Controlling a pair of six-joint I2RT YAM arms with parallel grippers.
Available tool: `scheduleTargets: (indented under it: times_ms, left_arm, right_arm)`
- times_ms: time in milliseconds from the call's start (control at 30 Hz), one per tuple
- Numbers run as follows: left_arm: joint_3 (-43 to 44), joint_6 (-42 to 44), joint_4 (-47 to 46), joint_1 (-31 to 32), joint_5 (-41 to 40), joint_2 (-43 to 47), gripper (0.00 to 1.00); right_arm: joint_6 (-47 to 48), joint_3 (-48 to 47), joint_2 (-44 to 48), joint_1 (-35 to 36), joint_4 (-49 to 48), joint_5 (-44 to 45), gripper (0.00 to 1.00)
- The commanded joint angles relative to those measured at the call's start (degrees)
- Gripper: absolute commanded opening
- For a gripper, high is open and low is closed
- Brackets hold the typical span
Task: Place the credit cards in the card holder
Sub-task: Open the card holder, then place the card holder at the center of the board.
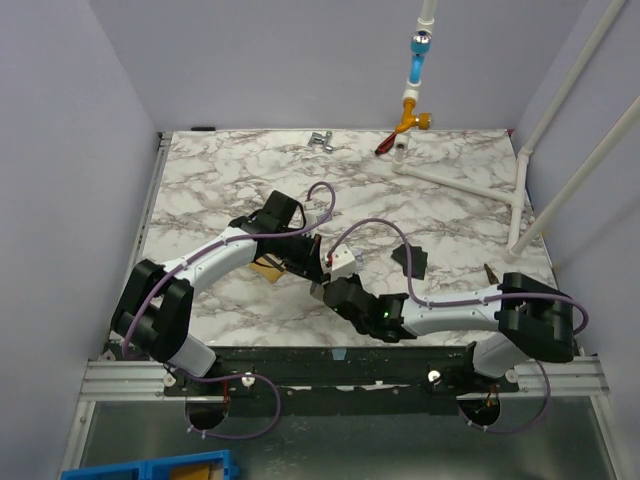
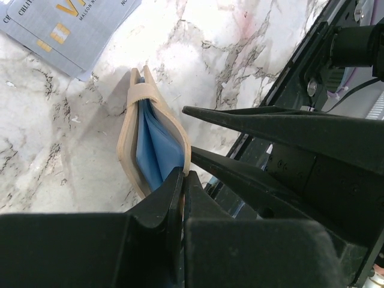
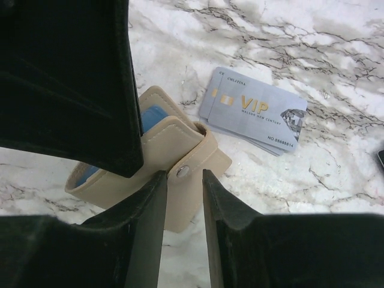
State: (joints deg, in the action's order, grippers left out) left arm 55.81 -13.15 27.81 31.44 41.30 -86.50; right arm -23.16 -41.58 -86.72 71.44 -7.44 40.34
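The tan card holder (image 3: pixel 191 198) is held up above the marble with its blue lining (image 2: pixel 157 147) showing at the open mouth. My left gripper (image 2: pixel 183 174) is shut on one edge of the holder's wall. My right gripper (image 3: pixel 184 175) is open, one finger on each side of the flap that carries the round snap (image 3: pixel 183 172); the left finger touches the flap and the right finger stands just off it. A small fanned stack of pale grey-blue credit cards (image 3: pixel 255 111) lies flat just beyond the holder, also in the left wrist view (image 2: pixel 66 30). From above, both grippers meet over the holder (image 1: pixel 266 270).
A black object (image 1: pixel 412 262) lies to the right of the grippers. A white pipe frame (image 1: pixel 470 180) stands at the back right under an orange and blue fitting (image 1: pixel 412 110). A small metal piece (image 1: pixel 320 140) sits at the far edge.
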Motion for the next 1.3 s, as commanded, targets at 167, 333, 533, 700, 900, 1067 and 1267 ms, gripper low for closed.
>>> scheduleTargets:
  times_ms: [167,333,533,700,900,1067,1267]
  left_arm:
    - [-1.3,-0.65,-0.24,0.52,2.91,0.95,0.0]
    - [-0.72,-0.04,0.87,0.59,2.29,-0.07,0.0]
    - [-0.15,0.81,1.96,1.26,0.62,-0.16,0.0]
    - [0.14,1.4,2.46,2.19,-0.14,0.0,0.0]
    - [-0.17,2.72,2.34,3.09,-1.94,0.18,0.0]
    - [0.96,5.45,3.62,3.26,-4.11,-1.25,0.1]
    - [4.53,11.27,8.52,3.23,-5.1,-2.62,0.36]
  right_arm:
    - [0.92,2.49,-1.79,0.67,-8.38,10.2,0.15]
    - [0.61,3.64,-1.46,0.72,-8.91,12.24,0.01]
    - [-1.43,6.84,1.89,0.66,-8.56,14.95,0.01]
    - [-1.84,9.0,5.24,0.6,-8.93,15.39,0.01]
    - [-2.17,8.75,9.42,-0.16,-4.63,4.27,0.01]
    - [-6.51,8.98,14.39,-1.22,4.55,-2.91,0.01]
    - [-13.45,8.68,15.9,-2.67,15.89,-10.93,0.01]
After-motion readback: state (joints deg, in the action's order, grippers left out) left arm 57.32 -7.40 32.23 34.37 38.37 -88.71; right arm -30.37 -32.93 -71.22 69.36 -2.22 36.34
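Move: The card holder's snapped strap is about 2 cm ahead of the right hand, in line sideways and 1 cm lower. The holder's middle, already pinched by the left fingers, lies some 2 cm left of the right hand, level in reach and 2 cm lower. The grey cards lie about 6 cm ahead, 3 cm right and 5 cm below. From the left hand the strap is some 5 cm right, 1 cm ahead and 1 cm lower. The holder's strap is pinched by the right fingers, which shut as the hand eases forward 1 cm, then tug about 4 cm to the right, rise some 2 cm and draw back, still gripping the strap end. The left hand keeps its pinch, shifts about 2 cm back, then sinks 1 cm as its fingers begin to part. ##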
